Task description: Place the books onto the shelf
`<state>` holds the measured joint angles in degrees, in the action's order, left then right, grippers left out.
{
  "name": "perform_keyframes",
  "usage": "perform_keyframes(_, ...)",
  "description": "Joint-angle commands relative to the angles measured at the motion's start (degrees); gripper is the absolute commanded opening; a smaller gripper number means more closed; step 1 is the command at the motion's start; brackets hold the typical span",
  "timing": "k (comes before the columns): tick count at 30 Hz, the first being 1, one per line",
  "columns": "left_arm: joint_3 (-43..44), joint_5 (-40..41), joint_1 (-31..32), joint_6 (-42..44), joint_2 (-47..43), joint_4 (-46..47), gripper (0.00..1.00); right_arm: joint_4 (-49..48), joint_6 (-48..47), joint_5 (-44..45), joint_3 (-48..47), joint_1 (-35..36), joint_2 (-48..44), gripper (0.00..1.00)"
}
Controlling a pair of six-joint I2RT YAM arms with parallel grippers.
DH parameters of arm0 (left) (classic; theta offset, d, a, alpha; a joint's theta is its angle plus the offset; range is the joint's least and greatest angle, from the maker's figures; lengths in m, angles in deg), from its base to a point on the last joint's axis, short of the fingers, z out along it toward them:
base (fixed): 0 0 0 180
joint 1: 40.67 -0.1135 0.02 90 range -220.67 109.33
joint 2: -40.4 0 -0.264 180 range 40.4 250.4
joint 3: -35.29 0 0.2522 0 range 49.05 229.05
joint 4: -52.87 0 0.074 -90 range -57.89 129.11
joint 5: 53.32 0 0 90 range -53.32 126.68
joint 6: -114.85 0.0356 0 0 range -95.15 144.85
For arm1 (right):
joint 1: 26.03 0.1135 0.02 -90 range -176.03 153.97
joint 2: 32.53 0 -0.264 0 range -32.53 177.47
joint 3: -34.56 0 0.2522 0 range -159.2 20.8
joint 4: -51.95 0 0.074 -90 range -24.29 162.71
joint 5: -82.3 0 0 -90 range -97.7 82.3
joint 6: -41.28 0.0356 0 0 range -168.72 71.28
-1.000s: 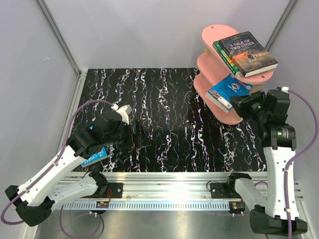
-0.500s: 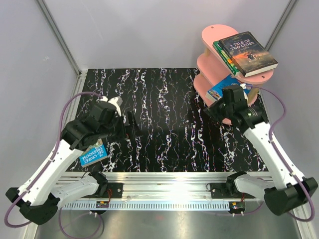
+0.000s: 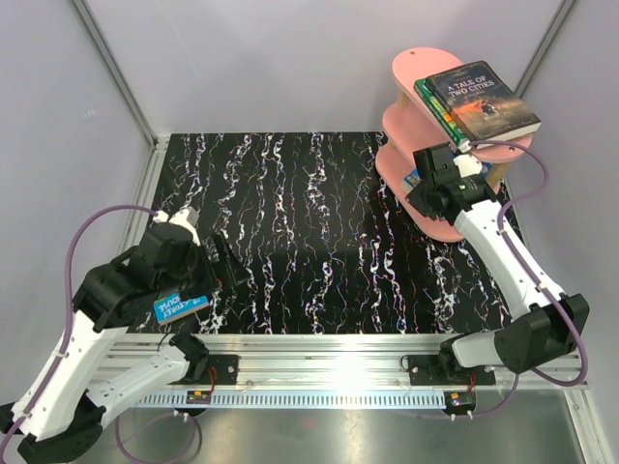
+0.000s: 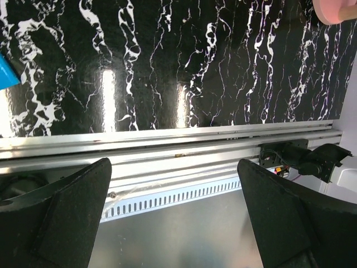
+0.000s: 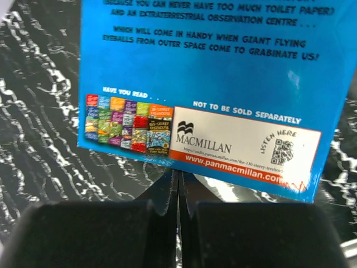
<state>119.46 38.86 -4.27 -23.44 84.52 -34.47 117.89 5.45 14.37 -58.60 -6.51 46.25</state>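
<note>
The pink shelf (image 3: 423, 70) stands at the back right. The dark grey "A Tale of Two Cities" book (image 3: 482, 100) lies on a green book (image 3: 434, 106) on its top tier, overhanging to the right. A bright blue book (image 5: 212, 84) lies on the middle tier, mostly hidden in the top view. My right gripper (image 3: 432, 186) is shut, its tips (image 5: 178, 176) tucked under that book's near edge with nothing between the fingers. Another blue book (image 3: 182, 306) lies at the near left, partly under my left arm. My left gripper (image 4: 173, 223) stands wide open and holds nothing.
The black marbled mat (image 3: 319, 222) covers the table. The metal rail (image 4: 184, 145) runs along its near edge, below my left gripper. White walls close in the back and both sides. A corner of the pink shelf (image 4: 334, 8) shows in the left wrist view.
My right arm swung from the shelf's right side to its front and the gripper shut, now against the blue book on the middle tier. My left arm drew back toward the near left.
</note>
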Motion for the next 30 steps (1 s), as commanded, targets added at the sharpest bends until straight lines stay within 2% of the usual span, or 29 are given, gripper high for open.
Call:
perform_keyframes(1,0.5,2.9,-0.3,-3.9,-1.6,-1.5,0.99,0.1,-4.0,3.7,-1.6,-3.3,0.7,0.00)
perform_keyframes(6,-1.2,3.7,-0.2,-6.8,-3.0,-1.6,0.99,-2.9,-8.5,-0.1,-0.8,-7.8,0.3,0.00)
perform_keyframes(9,-1.2,4.8,-0.2,-7.5,-2.6,-1.7,0.99,-5.7,-10.0,-7.1,-0.9,-7.8,-0.3,0.00)
perform_keyframes(11,-0.7,6.2,-0.2,-7.8,-2.2,-2.2,0.99,-9.8,-10.1,-16.7,1.1,-7.8,-1.9,0.00)
perform_keyframes(13,0.0,7.1,-0.2,-8.0,-1.2,-2.5,0.99,-16.5,-9.1,-25.6,3.6,-6.6,-4.8,0.08)
perform_keyframes(14,0.3,8.2,-0.2,-8.4,-0.8,-2.7,0.99,-18.1,-8.2,-27.3,5.6,-5.6,-5.8,0.13)
perform_keyframes(15,0.4,8.8,-0.3,-8.6,0.2,-2.7,0.99,-19.0,-8.0,-29.2,6.2,-4.4,-6.6,0.26)
perform_keyframes(18,0.3,11.5,-0.4,-9.8,2.0,-2.9,0.99,-24.0,-8.1,-32.5,8.6,0.9,-9.3,0.44)
perform_keyframes(19,0.1,12.8,-0.4,-10.7,2.6,-3.8,0.99,-27.8,-8.2,-35.0,9.6,2.4,-10.6,0.52)
perform_keyframes(21,0.0,16.5,-2.0,-13.2,5.3,-7.4,0.99,-30.4,-7.9,-37.0,11.9,6.8,-10.8,0.59)
perform_keyframes(24,-0.8,18.0,-8.7,-12.1,8.9,-10.4,0.99,-35.0,-7.9,-41.0,13.4,11.7,-8.6,0.73)
perform_keyframes(26,-2.0,16.9,-17.0,-7.5,12.0,-9.4,0.99,-39.4,-6.5,-46.5,13.7,13.2,-4.3,0.86)
perform_keyframes(27,-2.6,16.3,-20.4,-6.0,12.9,-8.7,0.99,-40.3,-6.1,-49.9,13.1,14.3,-2.3,0.89)
perform_keyframes(28,-3.4,15.3,-28.0,-4.3,13.7,-7.3,0.99,-41.5,-5.9,-51.3,12.4,15.0,1.9,0.91)
perform_keyframes(30,-5.7,11.5,-35.7,0.8,14.8,-2.5,0.99,-42.2,-6.4,-54.0,9.5,16.2,6.0,0.97)
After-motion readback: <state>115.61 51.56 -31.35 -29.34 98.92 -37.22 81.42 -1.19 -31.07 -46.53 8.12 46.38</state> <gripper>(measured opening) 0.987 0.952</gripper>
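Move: The blue book's middle on the middle shelf lies about 8 cm right and 7 cm ahead of the right gripper, some 2 cm lower. On the top shelf, the dark book is about 17 cm ahead, 14 right and 12 above this gripper; the green book is 15 ahead, 6 right and 11 above. The last book, flat on the table, lies roughly 15 cm ahead, 19 left and 24 below the left gripper. Keep the shut right fingers against the blue book's near end and push right about 4 cm, then reverse and sweep left off the shelf, over 25 cm and slightly back, opening wide and swinging counter-clockwise. Meanwhile bring the open left gripper, after a small drift, left, down and forward towards the last book, turning it counter-clockwise some 40 degrees. ##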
